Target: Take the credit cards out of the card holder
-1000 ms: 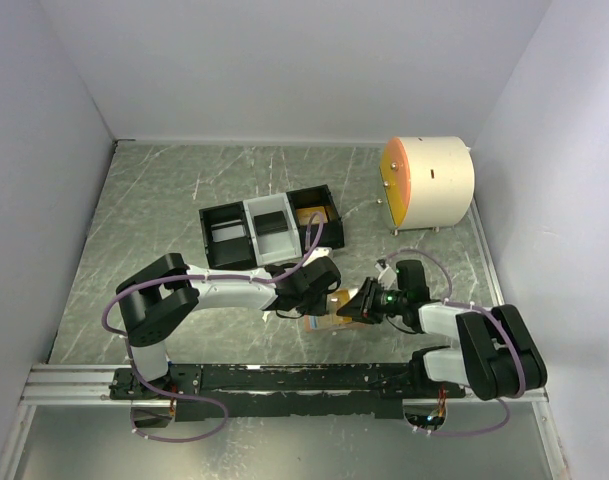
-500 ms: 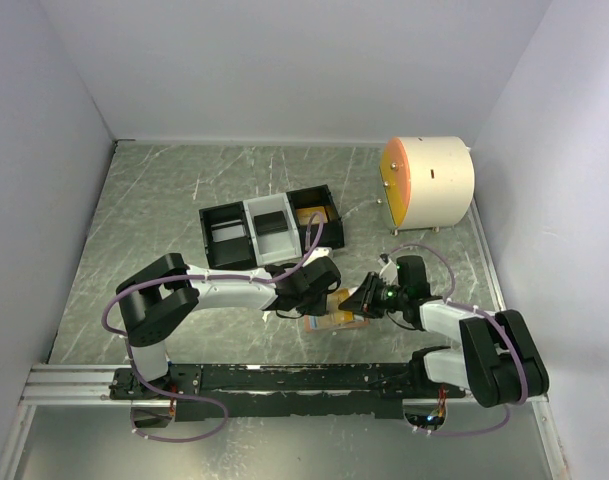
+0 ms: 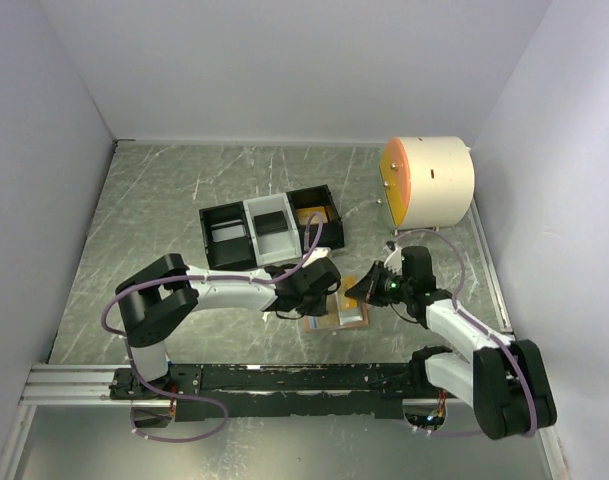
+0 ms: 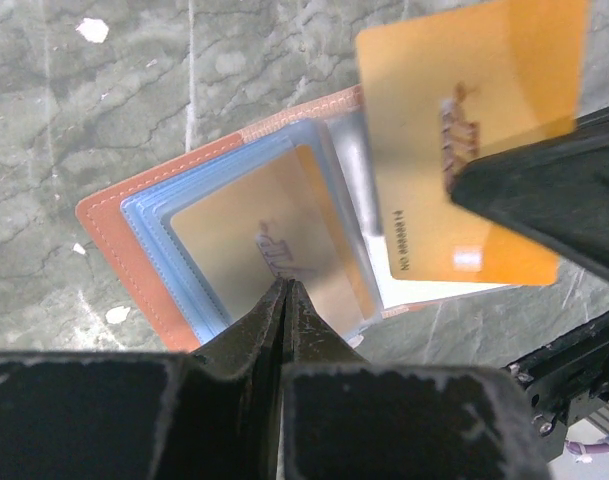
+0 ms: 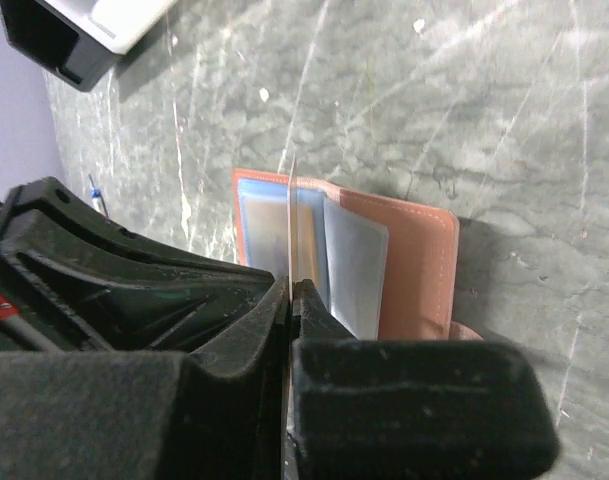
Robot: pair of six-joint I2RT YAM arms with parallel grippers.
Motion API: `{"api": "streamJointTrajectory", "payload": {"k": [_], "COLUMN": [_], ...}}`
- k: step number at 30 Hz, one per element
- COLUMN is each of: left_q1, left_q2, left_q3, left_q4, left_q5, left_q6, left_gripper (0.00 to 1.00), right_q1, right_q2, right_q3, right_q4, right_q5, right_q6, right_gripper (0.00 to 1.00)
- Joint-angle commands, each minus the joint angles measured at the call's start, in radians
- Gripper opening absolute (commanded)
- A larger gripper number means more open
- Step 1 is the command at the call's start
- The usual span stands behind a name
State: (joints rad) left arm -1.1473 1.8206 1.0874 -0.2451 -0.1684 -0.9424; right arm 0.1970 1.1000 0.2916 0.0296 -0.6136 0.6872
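Note:
The salmon card holder (image 4: 114, 240) lies open on the table, its pale blue pocket panels up. My left gripper (image 4: 286, 287) is shut, its tips pressed down on a pocket panel that holds a pale gold card (image 4: 254, 225). My right gripper (image 5: 291, 285) is shut on an orange credit card (image 4: 464, 140), which hangs clear above the holder's right half. In the right wrist view that card (image 5: 290, 200) shows edge-on above the card holder (image 5: 419, 260). From above, both grippers meet over the card holder (image 3: 332, 318), the right gripper (image 3: 369, 290) raised beside the left gripper (image 3: 324, 292).
A black-and-grey three-compartment tray (image 3: 269, 228) sits just behind the arms, with something orange in its right compartment. A white drum with an orange face (image 3: 429, 183) stands at the back right. White walls close in the marbled table on three sides.
My right gripper closed on the orange card and rose back and away from the holder, drawing the card out. The left gripper stayed pressed on the holder.

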Motion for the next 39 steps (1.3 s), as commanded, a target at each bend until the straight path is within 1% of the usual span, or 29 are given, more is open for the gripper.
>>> {"api": "streamJointTrajectory", "payload": {"k": [1,5,7,10,14,20,23,26,30,32,33,36,39], "left_q1": [-0.005,-0.003,0.001,0.001,0.004,0.024,0.036,0.037,0.04,0.04,0.042,0.064,0.117], "left_q2": [-0.014,-0.048,-0.05,-0.052,-0.069,-0.139,-0.203,-0.266,-0.315,-0.331,-0.34,-0.373,-0.425], "left_q3": [-0.055,-0.07,-0.069,-0.079,-0.102,-0.188,-0.234,-0.236,-0.19,-0.163,-0.154,-0.138,-0.148], "left_q4": [-0.127,-0.123,-0.138,-0.145,-0.178,-0.198,-0.148,-0.115,-0.139,-0.163,-0.174,-0.209,-0.244], "left_q5": [-0.068,-0.085,-0.092,-0.101,-0.127,-0.146,-0.122,-0.1,-0.109,-0.12,-0.125,-0.135,-0.135], "left_q6": [-0.007,0.001,0.002,-0.004,-0.022,-0.026,0.001,0.042,0.076,0.084,0.086,0.088,0.09], "left_gripper": [0.11,0.13,0.12,0.12,0.12,0.13,0.16,0.26,0.5,0.66,0.7,0.78,0.88], "right_q1": [-0.004,-0.003,0.006,0.025,0.038,0.053,0.064,0.088,0.138,0.177,0.202,0.281,0.316], "right_q2": [-0.059,-0.044,-0.022,0.01,0.007,-0.004,-0.03,-0.068,-0.108,-0.123,-0.132,-0.155,-0.173], "right_q3": [0.035,0.039,0.053,0.079,0.078,0.138,0.171,0.206,0.229,0.237,0.24,0.253,0.265], "right_q4": [-0.093,-0.076,-0.095,-0.137,-0.115,-0.105,-0.086,-0.071,-0.041,-0.029,-0.023,-0.019,-0.007], "right_q5": [0.062,0.0,-0.017,-0.015,-0.024,-0.037,-0.034,-0.002,0.053,0.093,0.126,0.249,0.325], "right_q6": [-0.045,-0.062,-0.089,-0.127,-0.117,-0.132,-0.15,-0.185,-0.232,-0.273,-0.296,-0.38,-0.479], "right_gripper": [0.0,0.0,0.0,0.0,0.0,0.0,0.0,0.0,0.0,0.0,0.0,0.0,0.0]}}
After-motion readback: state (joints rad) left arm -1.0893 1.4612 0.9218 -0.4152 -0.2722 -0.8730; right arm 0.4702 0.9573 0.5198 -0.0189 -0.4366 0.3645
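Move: The left fingertips rest on the opened card holder's left leaf; the holder's middle is about 3 cm to the right, 1 cm farther out and 1 cm lower. The raised orange card, some 5 cm ahead and 6 cm right of the left hand, is already free in the right fingers. From the right hand, the holder's middle lies 6 cm left, 4 cm back and 5 cm below; the tray box's right compartment is 18 cm ahead, 12 cm left. With nearly shut fingertips resting on the holder's left leaf, the left hand drags the card holder leftward almost 9 cm, then spreads its fingers wide and lifts off by about 5 cm. The right hand keeps its pinch on the orange card, wavers over the holder, then climbs roughly 10 cm and drifts left, tipping its fingers up some 30 degrees and turning somewhat counter-clockwise. ##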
